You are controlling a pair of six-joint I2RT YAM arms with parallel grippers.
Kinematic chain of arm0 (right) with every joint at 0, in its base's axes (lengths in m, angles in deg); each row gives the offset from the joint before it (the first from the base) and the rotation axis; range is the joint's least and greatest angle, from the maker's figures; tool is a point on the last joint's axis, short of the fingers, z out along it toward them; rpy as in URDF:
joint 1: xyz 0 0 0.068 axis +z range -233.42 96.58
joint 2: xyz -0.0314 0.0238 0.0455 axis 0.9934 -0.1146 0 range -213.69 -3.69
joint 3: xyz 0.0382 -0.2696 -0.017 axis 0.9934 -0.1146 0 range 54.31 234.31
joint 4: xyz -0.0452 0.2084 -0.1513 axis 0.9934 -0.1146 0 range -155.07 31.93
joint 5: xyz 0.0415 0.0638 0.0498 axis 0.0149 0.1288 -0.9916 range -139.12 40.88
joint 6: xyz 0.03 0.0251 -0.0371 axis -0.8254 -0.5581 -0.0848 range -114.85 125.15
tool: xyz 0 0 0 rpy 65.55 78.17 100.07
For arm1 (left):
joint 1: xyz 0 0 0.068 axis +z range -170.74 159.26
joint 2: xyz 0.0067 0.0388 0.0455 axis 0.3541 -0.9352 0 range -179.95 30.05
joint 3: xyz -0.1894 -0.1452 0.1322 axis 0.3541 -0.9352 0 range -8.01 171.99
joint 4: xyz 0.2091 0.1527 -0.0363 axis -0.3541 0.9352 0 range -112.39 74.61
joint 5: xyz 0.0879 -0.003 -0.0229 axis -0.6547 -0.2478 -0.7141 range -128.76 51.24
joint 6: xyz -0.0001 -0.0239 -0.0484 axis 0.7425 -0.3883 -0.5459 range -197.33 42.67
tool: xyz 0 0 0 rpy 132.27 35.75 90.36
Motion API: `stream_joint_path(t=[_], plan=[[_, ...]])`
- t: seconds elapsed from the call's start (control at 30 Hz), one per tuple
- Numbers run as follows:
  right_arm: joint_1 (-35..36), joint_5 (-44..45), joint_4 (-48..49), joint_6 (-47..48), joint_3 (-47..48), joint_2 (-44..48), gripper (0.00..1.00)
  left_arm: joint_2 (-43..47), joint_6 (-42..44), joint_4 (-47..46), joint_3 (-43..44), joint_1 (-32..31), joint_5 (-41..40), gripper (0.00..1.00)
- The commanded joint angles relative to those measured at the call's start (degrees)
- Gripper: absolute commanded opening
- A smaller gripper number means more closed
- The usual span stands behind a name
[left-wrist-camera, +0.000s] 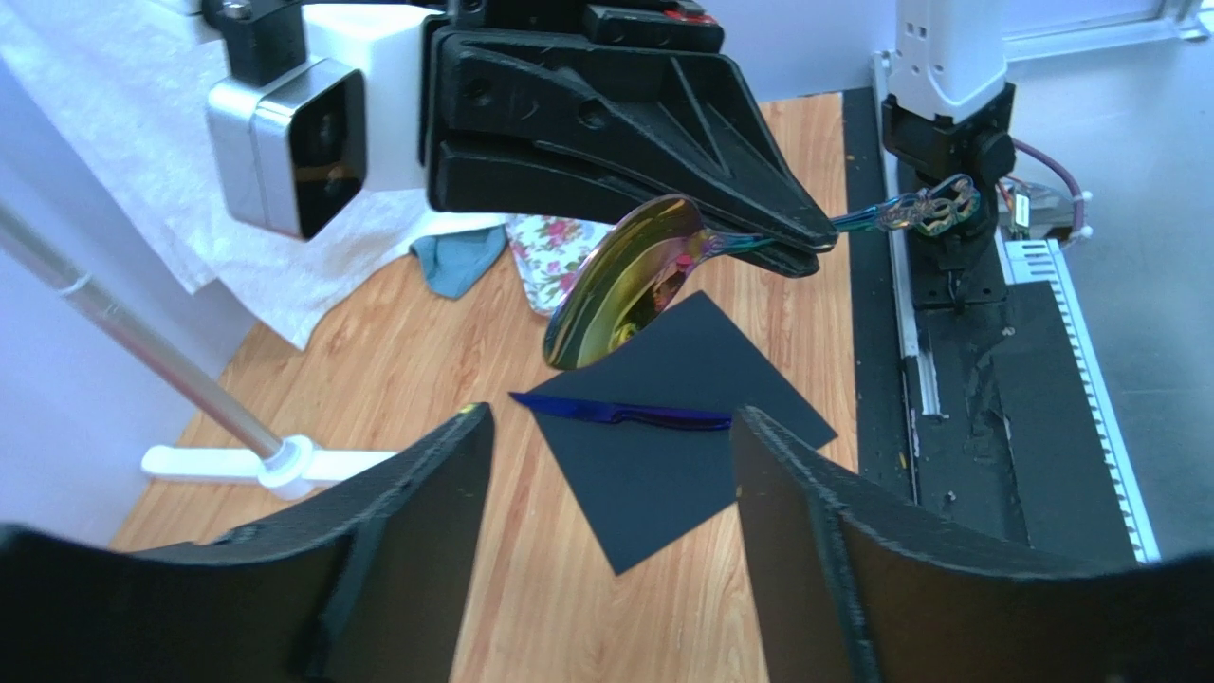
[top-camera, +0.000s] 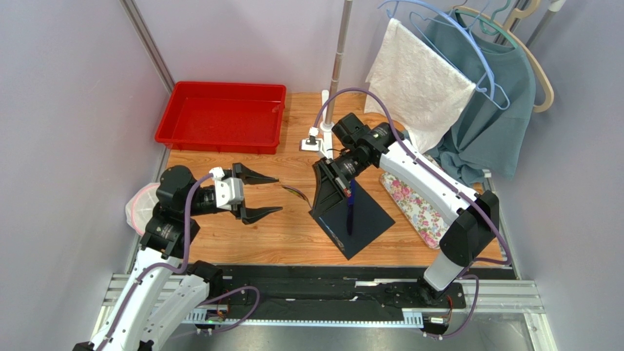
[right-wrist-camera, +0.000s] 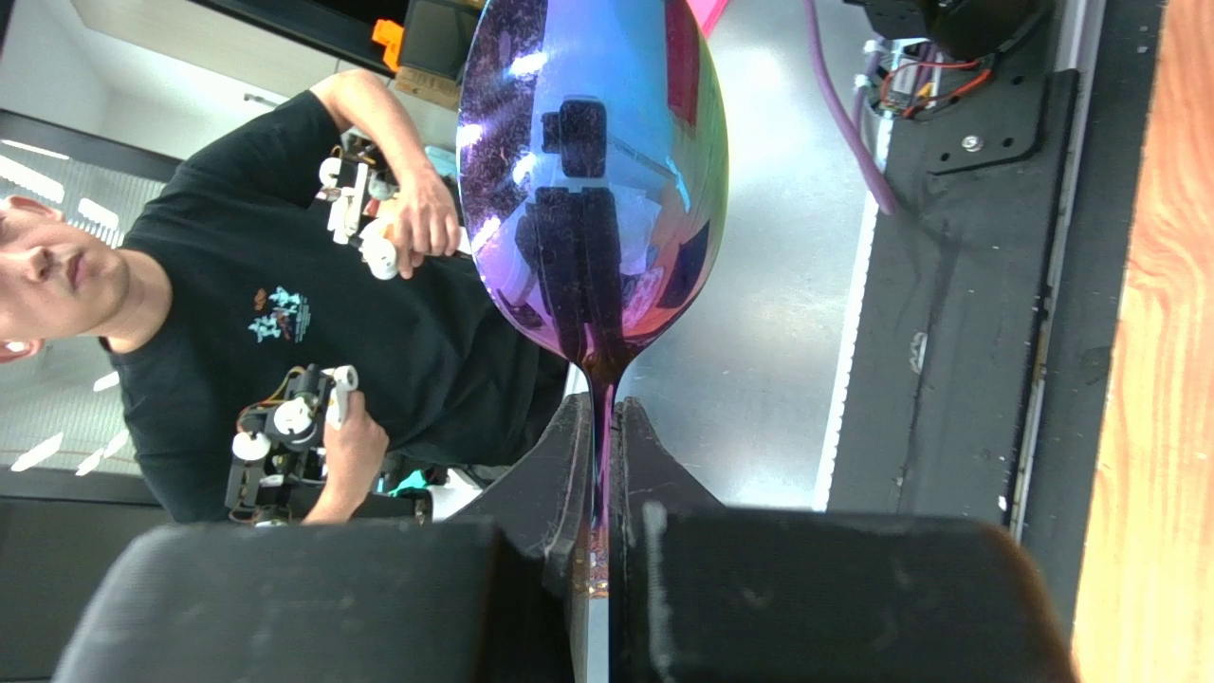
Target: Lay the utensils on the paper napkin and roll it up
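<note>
The black paper napkin [top-camera: 370, 228] [left-wrist-camera: 670, 491] lies flat on the wooden table. A dark blue knife [top-camera: 350, 208] [left-wrist-camera: 627, 413] rests across it. My right gripper [top-camera: 313, 208] [left-wrist-camera: 805, 239] [right-wrist-camera: 600, 406] hovers over the napkin's left corner, shut on the neck of an iridescent gold spoon [top-camera: 296, 193] [left-wrist-camera: 624, 278] [right-wrist-camera: 592, 171]. The spoon hangs in the air above the table. My left gripper [top-camera: 280, 194] [left-wrist-camera: 610, 417] is to the left of the napkin, facing it. It is open, with nothing between its fingers.
A red tray [top-camera: 220, 117] sits at the back left. The floral mat [top-camera: 414, 205] [left-wrist-camera: 549, 249] lies right of the napkin. A white pole stand [top-camera: 313, 140] [left-wrist-camera: 271, 463] rises behind it. Hangers at the back right carry a white cloth [top-camera: 417, 80] and a teal garment [top-camera: 491, 110].
</note>
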Motion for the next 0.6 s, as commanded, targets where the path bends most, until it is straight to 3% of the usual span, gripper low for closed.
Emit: stream_joint_path(t=[0.0, 0.23, 0.43, 0.57], plan=[[1.4, -4.0, -0.2, -0.6, 0.1, 0.5, 0.00, -0.4, 4.2, -1.7, 0.9, -3.7, -2.4, 0.66], [3.6, -4.5, -0.4, -0.5, -0.1, 0.4, 0.00, -1.6, 0.5, -3.0, 1.6, -6.1, -6.3, 0.63], [4.1, -4.2, -0.6, -0.3, -0.5, -0.1, 0.00, -0.7, -3.8, -5.3, 1.4, -6.6, -4.2, 0.43], [4.4, -4.2, -0.9, -0.5, -0.1, -0.6, 0.00, -0.5, -5.9, -5.4, 1.2, -7.5, -4.9, 0.42]])
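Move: The left hand, open, faces the spoon that the right fingers still hold by its handle: the bowl lies about 6 cm to its right, level in depth and height. The napkin is some 23 cm right, 8 cm ahead and 30 cm below, the knife on it about 4 cm farther out. From the right hand, the left fingers are about 11 cm left and 4 cm ahead at like height, the bowl 6 cm left and 5 cm ahead. The left hand edges about 1.5 cm to the right towards the spoon bowl, while its fingers draw together from wide to less than half open around the bowl's tip, with contact not clear to see. Meanwhile the right hand keeps its grip on the handle and carries the spoon some 2.5 cm back, turning about 5 degrees counter-clockwise, to bring the bowl in between the left fingertips. ##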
